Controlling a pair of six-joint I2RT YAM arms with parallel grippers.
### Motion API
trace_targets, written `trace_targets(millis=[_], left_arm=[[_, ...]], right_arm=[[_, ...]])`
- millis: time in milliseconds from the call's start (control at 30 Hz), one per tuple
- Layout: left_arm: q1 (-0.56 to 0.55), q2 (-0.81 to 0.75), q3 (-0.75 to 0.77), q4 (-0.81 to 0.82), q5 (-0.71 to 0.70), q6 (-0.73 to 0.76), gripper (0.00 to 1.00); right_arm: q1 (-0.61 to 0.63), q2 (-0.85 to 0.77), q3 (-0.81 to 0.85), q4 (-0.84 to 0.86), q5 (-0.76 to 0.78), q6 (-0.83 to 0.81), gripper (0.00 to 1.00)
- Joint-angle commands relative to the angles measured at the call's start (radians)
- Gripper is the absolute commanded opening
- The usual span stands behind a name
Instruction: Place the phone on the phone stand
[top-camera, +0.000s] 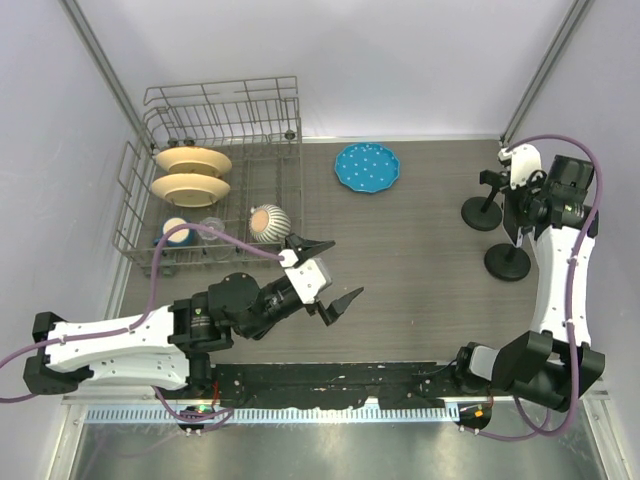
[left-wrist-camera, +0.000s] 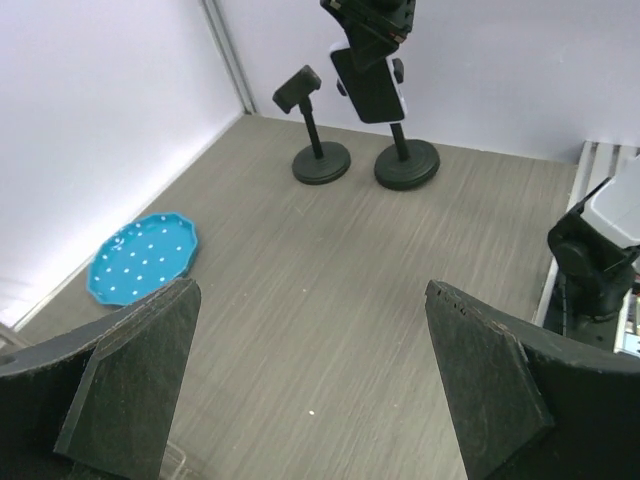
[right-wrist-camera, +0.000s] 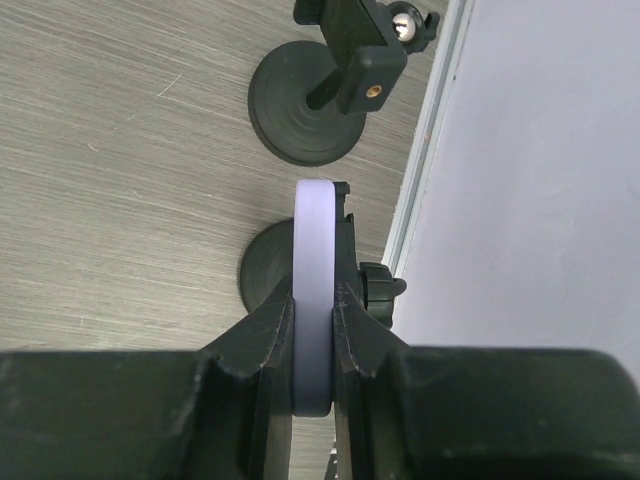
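The phone (right-wrist-camera: 313, 270) shows edge-on in the right wrist view as a lavender-cased slab, and my right gripper (right-wrist-camera: 313, 300) is shut on it. It hangs above the round black base of the nearer phone stand (right-wrist-camera: 268, 275). That stand's black head and knob (right-wrist-camera: 380, 285) lie right against the phone's side. From the left wrist view the phone (left-wrist-camera: 368, 85) shows its dark screen over that stand (left-wrist-camera: 406, 164). Seen from above, the right gripper (top-camera: 518, 185) is by the stand (top-camera: 507, 262). My left gripper (top-camera: 338, 270) is open at mid-table, holding nothing.
A second phone stand (top-camera: 482, 213) with a bare clamp head (left-wrist-camera: 297, 88) stands just behind the first. A blue dotted plate (top-camera: 367, 167) lies at the back centre. A wire dish rack (top-camera: 290, 130) with plates and a ribbed bowl (top-camera: 269, 222) fills the left. The right wall is close.
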Motion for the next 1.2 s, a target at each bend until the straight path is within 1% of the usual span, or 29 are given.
trace_targets(millis=[0,133,333,367,400,433,533,600,667,767,800,833,867,900,967,1033,1067,1167], left_arm=[[-0.019,-0.015,-0.028,0.102,-0.064,0.062,1.00],[-0.026,-0.013,-0.034,0.109,-0.065,0.067,1.00],[-0.026,-0.010,-0.032,0.107,-0.076,0.073,1.00],[-0.026,-0.012,-0.032,0.107,-0.076,0.073,1.00],[-0.026,-0.009,-0.032,0.107,-0.076,0.071,1.00],[-0.026,-0.007,-0.032,0.106,-0.076,0.073,1.00],[-0.026,-0.003,-0.032,0.104,-0.073,0.073,1.00],[-0.026,0.000,-0.034,0.104,-0.074,0.073,1.00],[-0.024,0.002,-0.034,0.104,-0.076,0.074,1.00],[-0.021,0.005,-0.032,0.104,-0.077,0.070,1.00],[-0.021,0.007,-0.031,0.103,-0.076,0.070,1.00],[-0.020,0.007,-0.029,0.098,-0.074,0.068,1.00],[-0.018,0.008,-0.029,0.096,-0.074,0.067,1.00],[-0.018,0.007,-0.029,0.096,-0.074,0.068,1.00],[-0.013,0.005,-0.028,0.096,-0.076,0.068,1.00],[-0.012,0.005,-0.029,0.096,-0.082,0.074,1.00],[-0.010,0.008,-0.029,0.096,-0.083,0.074,1.00],[0.000,0.017,-0.029,0.095,-0.071,0.068,1.00]], right_arm=[[-0.005,0.017,-0.010,-0.044,-0.068,-0.087,0.01],[-0.004,-0.033,-0.108,0.020,-0.098,-0.093,0.01],[0.030,-0.122,-0.200,0.100,0.028,-0.092,0.01],[0.033,-0.137,-0.212,0.114,0.042,-0.090,0.02],[0.035,-0.159,-0.222,0.125,0.063,-0.084,0.07],[0.039,-0.168,-0.237,0.139,0.073,-0.081,0.22],[0.044,-0.181,-0.251,0.159,0.083,-0.064,0.36],[0.045,-0.173,-0.252,0.171,0.108,-0.046,0.40],[0.047,-0.164,-0.242,0.173,0.134,-0.035,0.41],[0.048,-0.161,-0.216,0.174,0.189,-0.006,0.51],[0.048,-0.164,-0.210,0.173,0.203,0.000,0.62],[0.048,-0.165,-0.190,0.168,0.211,0.014,0.65],[0.050,-0.167,-0.180,0.163,0.211,0.020,0.73],[0.052,-0.171,-0.170,0.157,0.211,0.028,0.83],[0.052,-0.171,-0.139,0.151,0.211,0.062,0.84],[0.052,-0.167,-0.096,0.140,0.252,0.092,0.85],[0.052,-0.167,-0.078,0.137,0.266,0.133,0.85],[0.052,-0.177,-0.038,0.186,0.295,0.224,0.85]])
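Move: The phone, already seated on its stand, is in the right gripper's closed fingers; its middle is about 4 cm ahead of the hand point and 5 cm below. The empty stand is roughly 16 cm ahead of the right hand, 7 cm left and 12 cm lower, and the white side wall runs close by on the right. From the idle left gripper the phone lies some 45 cm right, 22 cm ahead and 16 cm lower. Draw the right gripper, still pinching the phone's edge, back about 2 cm and slightly left, pulling phone and stand towards the robot and away from the empty stand. Then open the fingers wide while easing down and to the right, let go of the phone, and lift about 4 cm, turning the wrist some 10 degrees clockwise. ##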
